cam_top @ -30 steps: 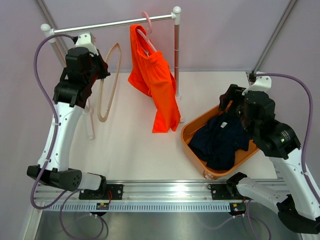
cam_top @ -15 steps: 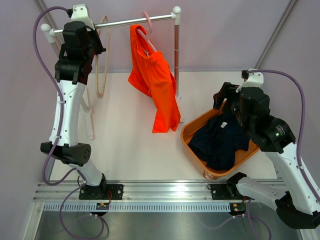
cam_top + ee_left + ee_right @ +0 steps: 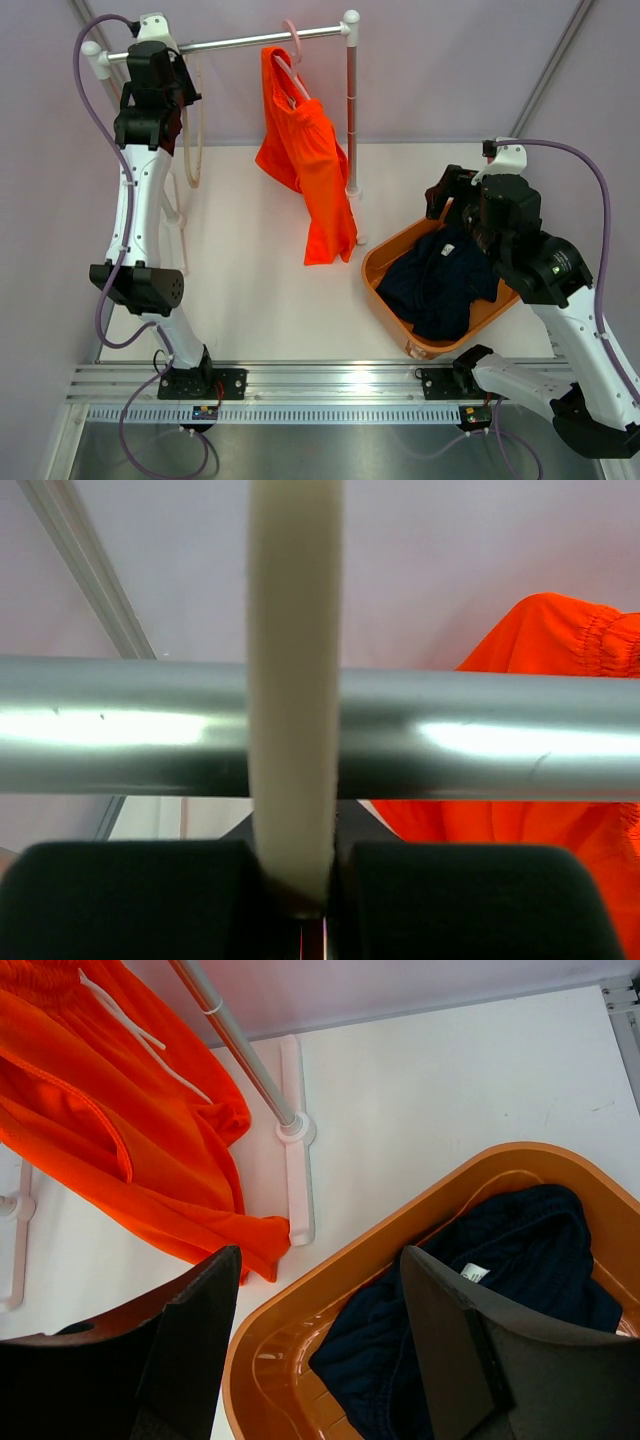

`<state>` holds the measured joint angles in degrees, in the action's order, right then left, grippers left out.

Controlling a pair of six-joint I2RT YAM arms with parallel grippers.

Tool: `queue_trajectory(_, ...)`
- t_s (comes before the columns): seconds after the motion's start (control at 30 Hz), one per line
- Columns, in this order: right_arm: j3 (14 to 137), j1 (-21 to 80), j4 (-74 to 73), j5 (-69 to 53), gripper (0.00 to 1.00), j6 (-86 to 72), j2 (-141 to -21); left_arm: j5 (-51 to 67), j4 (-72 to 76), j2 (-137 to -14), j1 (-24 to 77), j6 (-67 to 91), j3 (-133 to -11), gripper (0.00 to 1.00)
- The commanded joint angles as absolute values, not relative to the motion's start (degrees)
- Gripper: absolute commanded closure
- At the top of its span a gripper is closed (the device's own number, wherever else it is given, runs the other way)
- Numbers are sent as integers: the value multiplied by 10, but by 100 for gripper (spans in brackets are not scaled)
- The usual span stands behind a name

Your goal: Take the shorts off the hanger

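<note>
The orange shorts [image 3: 308, 165] hang from a pink hanger [image 3: 292, 62] on the silver rail [image 3: 240, 41]; they also show in the left wrist view [image 3: 560, 640] and the right wrist view [image 3: 110, 1130]. The navy shorts [image 3: 440, 285] lie crumpled in the orange basket [image 3: 385, 255]. My left gripper [image 3: 172, 85] is up at the rail's left end, shut on a bare cream hanger [image 3: 295, 680] that crosses the rail [image 3: 500, 745]. My right gripper [image 3: 320, 1330] hovers open over the basket rim [image 3: 330, 1280] and the navy shorts [image 3: 500, 1280], holding nothing.
The rack's right post [image 3: 352, 110] stands between the orange shorts and the basket, its white foot [image 3: 295, 1150] on the table. The left post [image 3: 178, 235] rises beside my left arm. The cream hanger's loop [image 3: 192, 140] dangles below the rail.
My left arm has lifted the cream hanger from beside the rack up to the rail's left end. My right gripper has shifted slightly left over the basket, still open.
</note>
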<state>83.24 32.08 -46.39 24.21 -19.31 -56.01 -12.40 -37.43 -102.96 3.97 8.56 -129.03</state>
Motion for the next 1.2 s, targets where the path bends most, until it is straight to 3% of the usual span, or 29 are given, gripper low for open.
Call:
queue_trajectory(0.0, 833, 318, -456, 225, 27, -195, -560, -126, -318, -1020, 36, 79, -1282, 98)
queue_trajectory(0.53, 824, 319, -455, 202, 28, -206, -563, -124, -280, -921, 35, 77, -1154, 74)
queue_trajectory(0.8, 822, 318, -457, 200, 27, -207, -558, -127, -301, -873, 35, 79, -1164, 45)
queue_trajectory(1.17, 816, 318, -462, 202, 27, -208, -555, -141, -320, -769, 61, 87, -1172, 41)
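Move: The left hand still pinches the empty hanger below its hook; the spot on the rail where it is to hang lies about 4 cm above the fingers and 2 cm ahead. On the same rail, the left end post's top is some 13 cm left, about level in reach and 4 cm above; the orange shorts hang about 25 cm right, level in reach, their middle some 14 cm lower. From the right hand the hanging spot is about 25 cm ahead, 54 cm left and 10 cm higher. With the beige hanger's hook at the rail, the left hand first sinks about 2 cm to set the hook down on the rail, while its shut fingers begin to part and let go of the hanger. Opening on to a little over half, it draws straight back from the rail, some 12 cm in all, then also climbs about 11 cm from its lowest point, the fingertips tilting up some 15 degrees as it backs clear. ##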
